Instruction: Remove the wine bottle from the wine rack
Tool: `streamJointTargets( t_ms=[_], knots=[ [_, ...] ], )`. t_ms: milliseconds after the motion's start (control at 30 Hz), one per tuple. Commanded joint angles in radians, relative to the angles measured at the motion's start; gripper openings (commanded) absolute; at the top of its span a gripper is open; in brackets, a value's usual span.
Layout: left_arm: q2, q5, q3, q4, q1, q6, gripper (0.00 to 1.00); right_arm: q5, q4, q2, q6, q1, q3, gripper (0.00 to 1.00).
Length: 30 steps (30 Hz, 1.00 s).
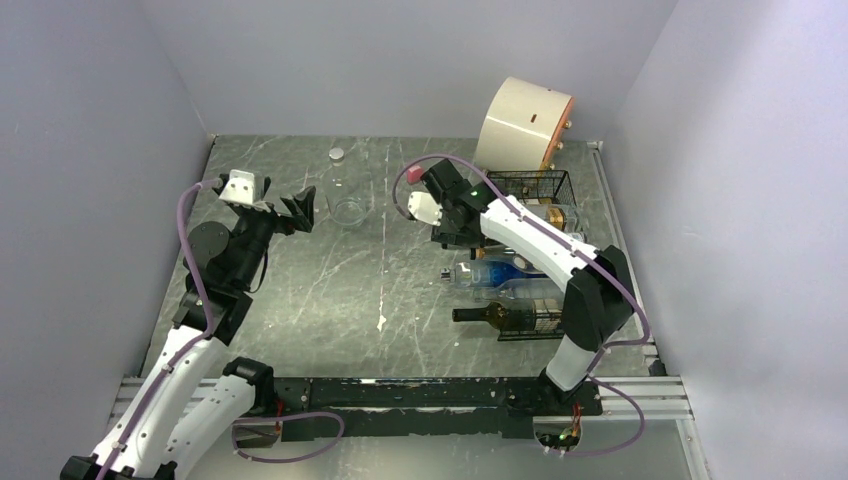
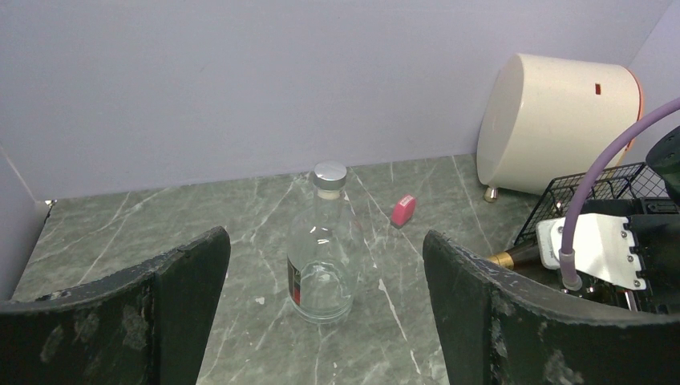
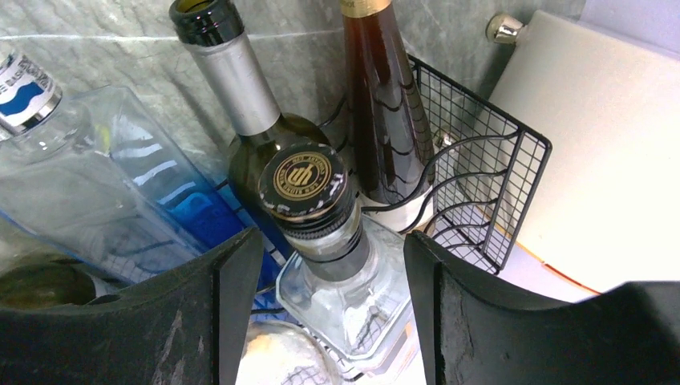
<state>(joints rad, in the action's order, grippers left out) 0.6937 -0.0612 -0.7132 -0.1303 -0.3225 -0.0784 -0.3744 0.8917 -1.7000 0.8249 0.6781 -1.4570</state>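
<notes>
The black wire wine rack (image 1: 535,188) (image 3: 481,168) stands at the right, with several bottles lying in it. My right gripper (image 3: 325,297) (image 1: 455,236) is open. Its fingers stand either side of a clear square bottle with a black cap (image 3: 309,188), a gap showing on each side. Beside that bottle lie a dark green wine bottle with a silver foil neck (image 3: 240,88), an amber bottle with a gold top (image 3: 385,104) and a blue glass bottle (image 3: 96,176). My left gripper (image 2: 325,313) (image 1: 303,210) hangs open over the table.
A clear empty bottle (image 2: 321,257) (image 1: 349,195) stands upright in front of my left gripper. A small pink block (image 2: 403,210) lies on the marble table (image 1: 330,290). A cream drum (image 1: 525,125) stands behind the rack. Purple walls close in three sides.
</notes>
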Motion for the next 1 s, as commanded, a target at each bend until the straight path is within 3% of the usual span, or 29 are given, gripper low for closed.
streamJointTargets(
  t_ms=[0,400,567,700,967],
  knots=[
    [-0.005,-0.013,-0.009,-0.036,-0.006,-0.009,0.93,-0.020,-0.065,-0.014,0.037,-0.012,0.018,0.69],
    [-0.005,-0.002,-0.020,-0.031,-0.003,-0.015,0.93,-0.031,-0.190,0.020,0.086,-0.016,0.126,0.67],
    [-0.025,-0.015,-0.012,-0.035,0.004,-0.020,0.93,-0.023,-0.210,0.019,0.073,-0.019,0.119,0.58],
    [-0.027,-0.008,-0.026,-0.012,0.005,-0.018,0.93,-0.059,-0.204,0.000,0.056,-0.019,0.092,0.37],
    [-0.026,-0.034,-0.021,-0.024,0.007,-0.027,0.93,-0.107,-0.229,0.079,0.014,0.022,0.013,0.12]
  ],
)
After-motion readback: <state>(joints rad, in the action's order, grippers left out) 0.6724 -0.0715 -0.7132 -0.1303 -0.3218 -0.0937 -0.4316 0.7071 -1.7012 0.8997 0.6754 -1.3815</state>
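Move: Just ahead of the right hand is the neck of the gold-labelled clear wine bottle, about 2 cm forward and 2 cm below, level sideways. The brown bottle's neck is roughly 4 cm ahead, 5 cm left and 7 cm down; the green bottle's neck about 2 cm back, 4 cm left and 8 cm down; the white-labelled bottle's neck some 5 cm back, 3 cm right. From the left hand, the gold-labelled bottle's neck is about 37 cm right, 7 cm ahead and 20 cm lower. Easing down about 2 cm and forward 1.5 cm, the right hand brings its open fingers around the neck just below the dark cap of the gold-labelled bottle and closes, pinching it from both sides. With the neck gripped, it rises nearly 2 cm and creeps on forward, the fingers tipping slightly further out. ##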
